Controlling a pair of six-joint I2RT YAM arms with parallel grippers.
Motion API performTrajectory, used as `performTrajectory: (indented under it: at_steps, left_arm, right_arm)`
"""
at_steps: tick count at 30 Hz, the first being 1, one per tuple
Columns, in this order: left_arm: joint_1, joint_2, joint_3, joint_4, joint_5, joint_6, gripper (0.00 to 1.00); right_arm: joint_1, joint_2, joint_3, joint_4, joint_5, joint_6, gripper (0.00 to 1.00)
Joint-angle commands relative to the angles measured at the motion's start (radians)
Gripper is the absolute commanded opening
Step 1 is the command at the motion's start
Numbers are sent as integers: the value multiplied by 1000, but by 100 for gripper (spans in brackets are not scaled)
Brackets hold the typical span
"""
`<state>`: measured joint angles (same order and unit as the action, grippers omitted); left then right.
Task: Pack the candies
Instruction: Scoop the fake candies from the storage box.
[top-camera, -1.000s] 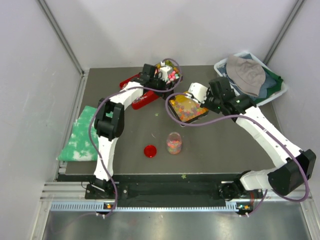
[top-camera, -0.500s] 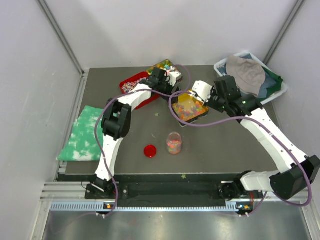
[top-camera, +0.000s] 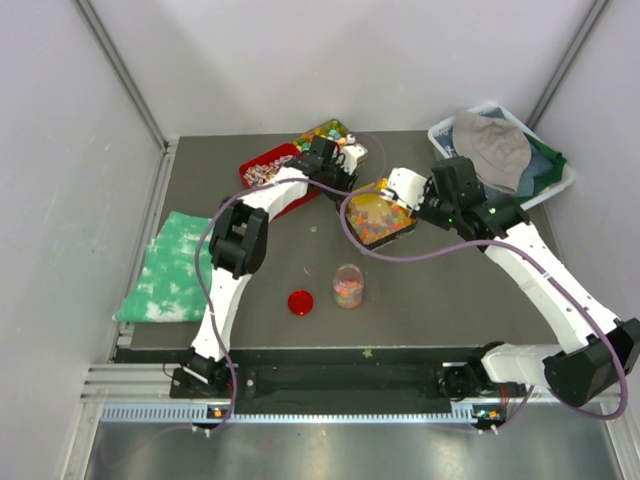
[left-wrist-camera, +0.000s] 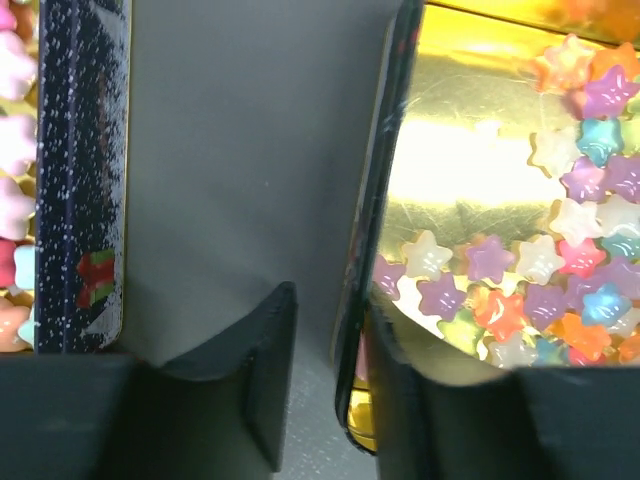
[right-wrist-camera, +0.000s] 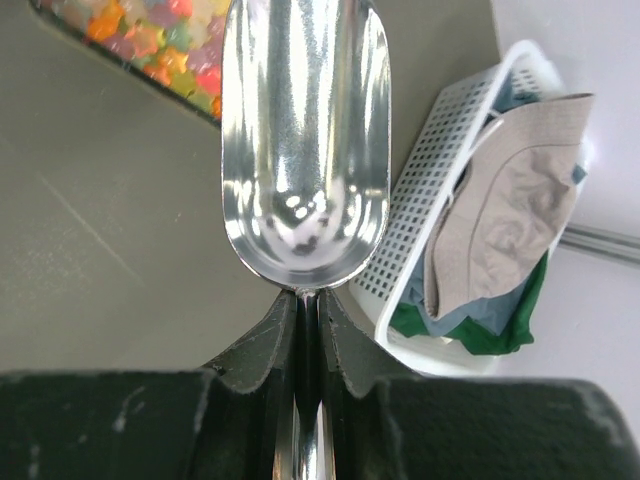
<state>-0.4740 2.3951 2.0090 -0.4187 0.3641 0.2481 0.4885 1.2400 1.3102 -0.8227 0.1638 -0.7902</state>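
Observation:
The candies (left-wrist-camera: 520, 290) are small glossy star pieces heaped in a gold tray (top-camera: 378, 216) at the table's middle back; more fill a clear jar (top-camera: 348, 286). My left gripper (left-wrist-camera: 335, 315) straddles the tray's dark side wall (left-wrist-camera: 372, 230). One finger (left-wrist-camera: 410, 400) is inside against the wall, the other finger (left-wrist-camera: 262, 370) is outside with a gap left, so it is open. From above, the left gripper (top-camera: 345, 166) is at the tray's far left corner. My right gripper (right-wrist-camera: 308, 300) is shut on the handle of an empty metal scoop (right-wrist-camera: 305, 130), beside the tray's right edge (top-camera: 408, 192).
A red lid (top-camera: 300, 302) lies left of the jar. A red tray (top-camera: 268, 174) and a dark tray of pastel balls (left-wrist-camera: 80, 200) sit behind. A white basket of clothes (top-camera: 500, 150) stands back right. A green cloth (top-camera: 168, 266) lies at the left.
My left gripper came down to the gold tray's wall, and its jaws narrowed around it. The right arm drew slightly right with the scoop.

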Motion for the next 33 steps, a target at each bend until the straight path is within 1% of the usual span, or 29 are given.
performTrajectory:
  at_steps: [1,3,4,8,10,17,20,23,25,28,33]
  left_arm:
    - [-28,-2,59,-26,-16,63,32]
    - [-35,2,68,-34,-25,79,27]
    - [-46,7,79,-44,-39,97,21]
    - [-67,15,91,-54,-73,140,6]
    - [-78,12,92,-54,-96,169,1]
    - [-100,-2,96,-43,-139,229,0]
    - [-103,-13,96,-32,-149,238,0]
    - [-103,-40,71,7,-154,229,0]
    - [-103,-83,-1,90,-136,209,0]
    - [-103,-129,-61,181,-97,162,0]
    - [-104,-126,-18,172,-77,54,0]
  right_arm:
    - [-10,-22,-48,10,19,-61,0]
    - [-10,-19,-71,13,35,-86,0]
    - [-10,-16,-77,8,51,-110,0]
    - [-8,-11,-91,7,100,-191,0]
    - [-10,-4,-89,0,135,-251,0]
    - [-7,39,-77,22,253,-457,0]
    - [1,53,-97,49,308,-553,0]
    - [15,67,-121,83,367,-644,0]
    - [30,82,-117,91,400,-684,0]
    - [48,113,-66,73,421,-701,0]
    - [56,138,40,48,425,-655,0]
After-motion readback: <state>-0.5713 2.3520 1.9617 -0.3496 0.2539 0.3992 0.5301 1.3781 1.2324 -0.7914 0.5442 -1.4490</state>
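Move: Resting astride the candy tin's left rim, the left fingers have the tin's middle about 8 cm to their right, 3 cm back and 2 cm below. From there the round-candy tin lies some 17 cm ahead and 4 cm left; the red box, 10 cm ahead and 16 cm left. From the scoop-holding right hand, the candy tin is roughly 15 cm ahead, 13 cm left and 22 cm down; the jar, 5 cm back and 20 cm left. Closing from half open, the left fingers pinch the star-candy tin's left rim between their tips while the hand shifts about 3 cm right and rises slightly, tilting a little. The right hand keeps its grip on the scoop, drops 3 cm, then moves 4–5 cm right and 3 cm forward beside the tin, rolling some 45 degrees so its left side sinks. ##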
